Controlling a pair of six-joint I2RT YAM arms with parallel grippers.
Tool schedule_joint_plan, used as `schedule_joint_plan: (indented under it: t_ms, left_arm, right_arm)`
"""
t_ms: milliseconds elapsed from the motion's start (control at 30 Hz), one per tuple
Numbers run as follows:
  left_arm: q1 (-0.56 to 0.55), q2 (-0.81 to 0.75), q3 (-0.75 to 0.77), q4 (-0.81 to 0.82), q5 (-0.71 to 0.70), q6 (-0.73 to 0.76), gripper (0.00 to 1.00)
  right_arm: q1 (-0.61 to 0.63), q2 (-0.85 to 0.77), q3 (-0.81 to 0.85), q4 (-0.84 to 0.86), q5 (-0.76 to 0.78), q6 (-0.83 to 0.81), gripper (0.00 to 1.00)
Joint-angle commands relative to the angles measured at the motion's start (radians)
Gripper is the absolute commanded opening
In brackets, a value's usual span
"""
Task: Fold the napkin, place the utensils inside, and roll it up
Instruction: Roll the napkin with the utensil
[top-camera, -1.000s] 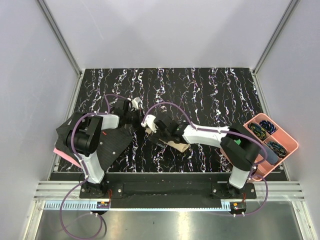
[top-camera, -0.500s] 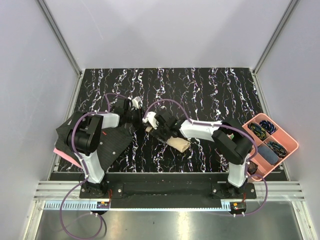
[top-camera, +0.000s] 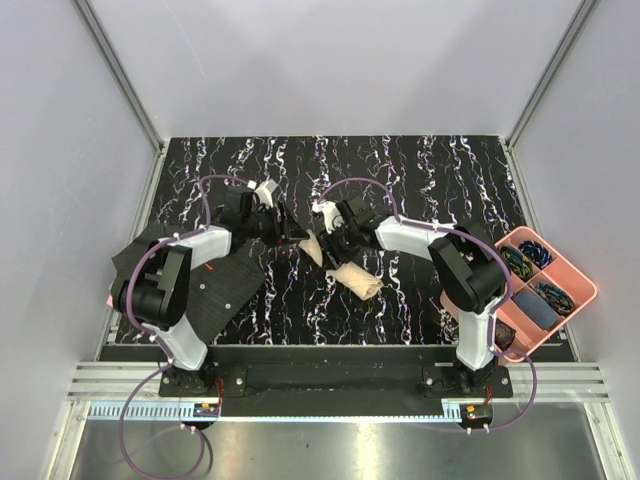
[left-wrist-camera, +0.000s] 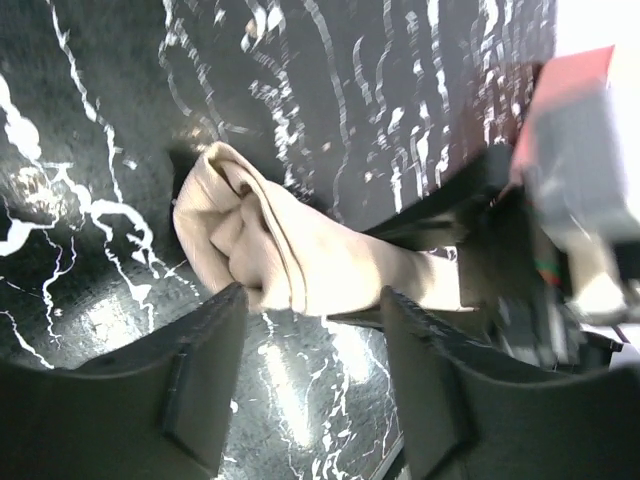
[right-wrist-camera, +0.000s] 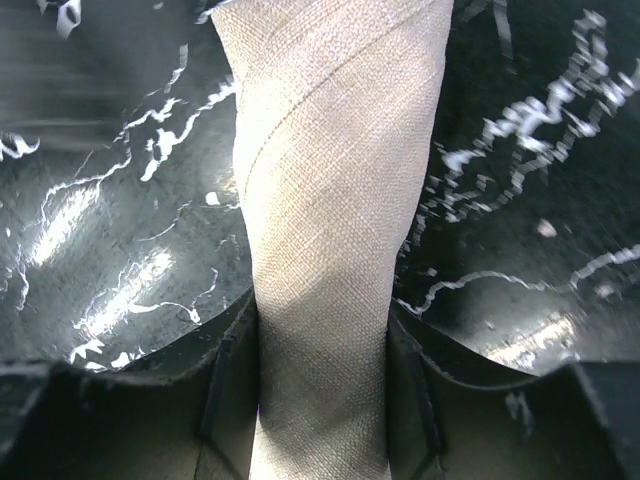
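Note:
The napkin (top-camera: 356, 279) is a beige roll lying slantwise on the black marbled table, near the middle. My right gripper (top-camera: 328, 241) comes at its upper left part from the back, and in the right wrist view its jaws press both sides of the napkin (right-wrist-camera: 330, 200), so the right gripper (right-wrist-camera: 322, 330) is shut on it. My left gripper (top-camera: 298, 237) stands just left of the roll's end. In the left wrist view the left gripper (left-wrist-camera: 310, 300) is open, with the bunched end of the napkin (left-wrist-camera: 285, 250) just past its tips. The utensils are out of view.
A black dotted mat (top-camera: 218, 285) lies at the left under the left arm, with a pink edge (top-camera: 122, 305) showing beneath it. A pink tray (top-camera: 586, 291) of small coloured items sits at the right edge. Metal frame posts and grey walls enclose the table.
The left gripper has opened and risen a little. The right arm has swung to the back and its jaws have closed in on the napkin roll.

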Motion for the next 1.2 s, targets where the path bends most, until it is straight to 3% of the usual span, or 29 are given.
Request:
schedule_joint_plan:
  t_ms: [0, 233, 400, 700, 900, 967, 1167]
  left_arm:
    - [0.001, -0.101, -0.03, 0.054, -0.054, 0.024, 0.63]
    - [0.01, -0.177, -0.063, 0.047, -0.098, 0.027, 0.65]
    - [0.016, -0.2, -0.078, 0.038, -0.101, 0.027, 0.66]
    - [0.024, -0.253, -0.096, 0.012, -0.114, 0.031, 0.67]
    - [0.027, -0.322, -0.107, -0.03, -0.156, 0.037, 0.79]
    - [0.028, -0.361, -0.109, -0.057, -0.175, 0.046, 0.88]
    - [0.044, -0.488, -0.11, -0.162, -0.252, 0.087, 0.95]
  right_arm:
    - [-0.03, 0.04, -0.016, -0.095, 0.077, 0.13, 0.5]
    - [-0.102, -0.008, -0.05, -0.095, 0.427, 0.355, 0.5]
    - [-0.149, -0.026, -0.054, -0.112, 0.559, 0.428, 0.51]
    - [-0.252, 0.0, -0.034, -0.127, 0.503, 0.465, 0.56]
    - [-0.252, -0.072, -0.033, -0.106, 0.441, 0.435, 0.87]
    - [-0.252, -0.115, -0.033, -0.098, 0.42, 0.426, 0.9]
    - [-0.252, -0.264, -0.016, -0.093, 0.42, 0.394, 0.97]
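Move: The right hand already has the napkin roll between its fingers, near table height; the roll's middle lies about 3 cm back and 4 cm to the hand's right. The dark mat's middle is some 37 cm left and 9 cm back of this hand, and the pink bin's middle roughly 55 cm right and 10 cm back. From the left hand, already clear of the roll, the roll's middle is about 12 cm right, 8 cm back and 7 cm below. Sweeping low to its right and forward, about 14 cm and 9 cm, the right hand drags the napkin roll over the table while turning some 50 degrees clockwise. Then it stops, opens wide to let go, backs off a little and begins to rise. The left hand climbs about 7 cm and shifts left, away from the roll, opening further and tipping up slightly. ##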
